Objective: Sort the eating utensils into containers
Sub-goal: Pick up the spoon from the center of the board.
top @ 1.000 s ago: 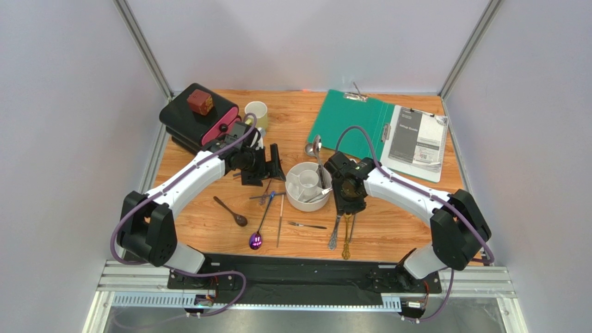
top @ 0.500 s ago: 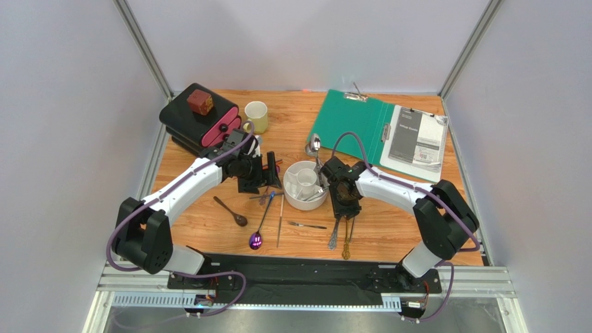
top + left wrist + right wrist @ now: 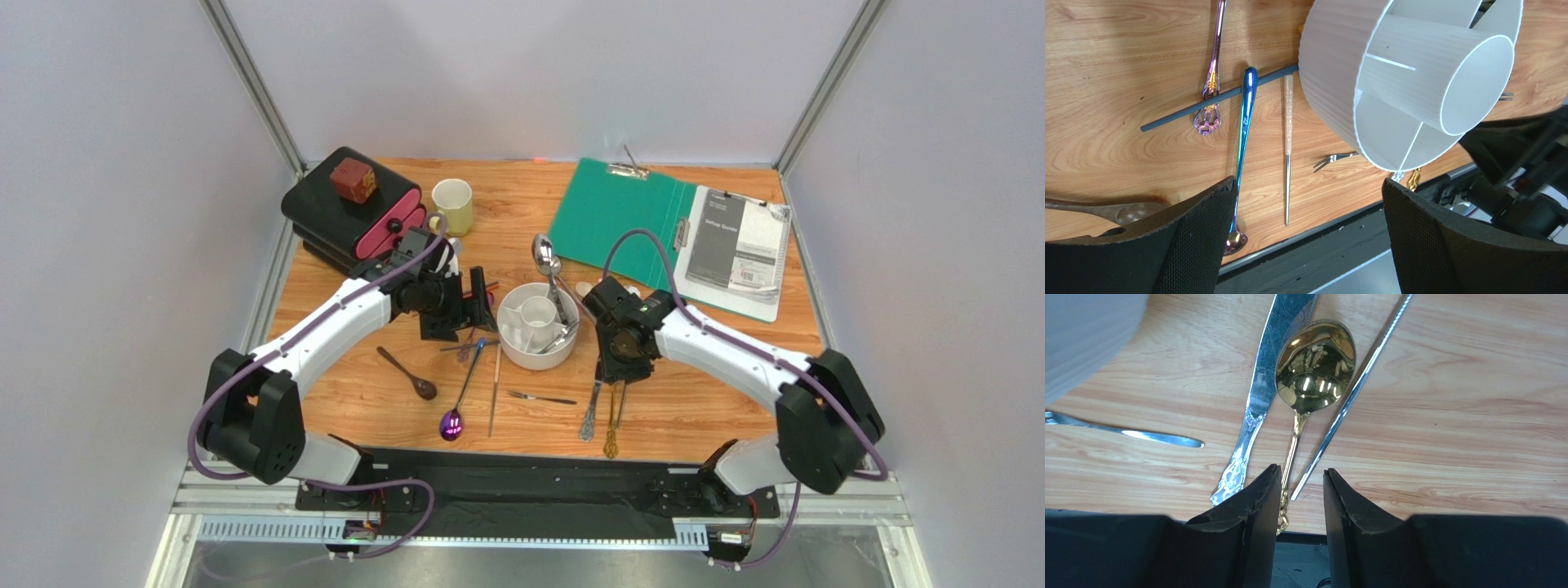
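Observation:
The white partitioned holder (image 3: 537, 328) (image 3: 1339, 73) stands mid-table. A silver spoon (image 3: 547, 260) leans in it, bowl up. My left gripper (image 3: 466, 311) (image 3: 1309, 202) hangs open just left of the holder, holding nothing. Below it lie two iridescent spoons (image 3: 1242, 135), a dark chopstick (image 3: 1186, 112) and a brown spoon (image 3: 407, 374). My right gripper (image 3: 617, 365) (image 3: 1301, 490) is right of the holder, its jaws a narrow gap apart and empty. Under it lie a silver knife (image 3: 1260, 398), a gold spoon (image 3: 1315, 361) and a silver chopstick (image 3: 1352, 392).
A small silver fork (image 3: 542, 398) (image 3: 1125, 433) lies in front of the holder. A pale yellow mug (image 3: 453, 205) and a black-and-pink box (image 3: 356, 223) stand at the back left. A green clipboard (image 3: 620, 211) with a booklet (image 3: 734, 251) lies at the back right.
My right gripper has shifted slightly to the right; the silver spoon still leans in the holder. My left gripper shifted slightly toward me.

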### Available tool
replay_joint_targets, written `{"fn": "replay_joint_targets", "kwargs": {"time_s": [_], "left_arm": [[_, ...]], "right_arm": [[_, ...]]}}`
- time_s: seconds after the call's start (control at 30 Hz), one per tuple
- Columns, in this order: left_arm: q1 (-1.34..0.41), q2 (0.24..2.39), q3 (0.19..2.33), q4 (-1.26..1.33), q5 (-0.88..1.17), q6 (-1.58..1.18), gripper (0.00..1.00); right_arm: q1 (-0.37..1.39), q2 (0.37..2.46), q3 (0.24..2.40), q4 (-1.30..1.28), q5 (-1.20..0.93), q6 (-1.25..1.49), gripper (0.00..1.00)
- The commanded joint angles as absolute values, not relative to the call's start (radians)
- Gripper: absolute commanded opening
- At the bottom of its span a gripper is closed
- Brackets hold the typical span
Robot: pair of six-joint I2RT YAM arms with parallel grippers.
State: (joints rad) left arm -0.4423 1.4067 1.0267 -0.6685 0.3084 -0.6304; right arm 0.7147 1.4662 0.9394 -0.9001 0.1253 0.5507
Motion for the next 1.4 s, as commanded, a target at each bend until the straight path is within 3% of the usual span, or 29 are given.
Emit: {"fn": "replay_joint_targets", "kwargs": {"time_s": [0.0,1.2,1.3,1.33,1.37], "left_arm": [[-0.439,1.411,1.025,-0.647,0.334,-0.634,0.92],[-0.439,1.442,1.028,-0.658,0.33,-0.615,0.91],[-0.439,1.436,1.019,-0.655,0.333,-0.617,0.91],[-0.439,1.431,1.014,-0.653,0.333,-0.618,0.91],[-0.439,1.422,1.011,-0.65,0.331,-0.618,0.91]], "right_arm": [[0.71,1.344,0.953,-0.939,0.181,0.586,0.36],[0.71,1.64,0.937,-0.821,0.034,0.491,0.37],[0.709,1.649,0.931,-0.821,0.029,0.502,0.23],[0.71,1.649,0.927,-0.824,0.031,0.503,0.08],[0.71,1.648,0.927,-0.827,0.031,0.506,0.05]]}}
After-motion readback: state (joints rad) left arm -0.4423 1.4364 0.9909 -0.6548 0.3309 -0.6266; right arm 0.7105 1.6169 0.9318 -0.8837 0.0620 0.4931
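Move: The gold spoon lies nearly under the right hand, its middle about 3 cm back, level sideways and 4 cm below; from the left hand it is roughly 20 cm right, 10 cm back and 11 cm below. From the right hand, the silver knife is some 3 cm left with its middle level ahead, the thin silver rod about 1 cm right and 1 cm ahead, both 4 cm below, and the white container about 9 cm ahead and 12 cm left. The gold spoon's handle, just behind the bowl, is where the right hand comes down: it first bobs up about 2 cm, then sinks some 5 cm onto the spoon while easing slightly back, its wrist tilting a little. The part-open fingers stay straddling until the very end, then close on the handle between knife and rod. ##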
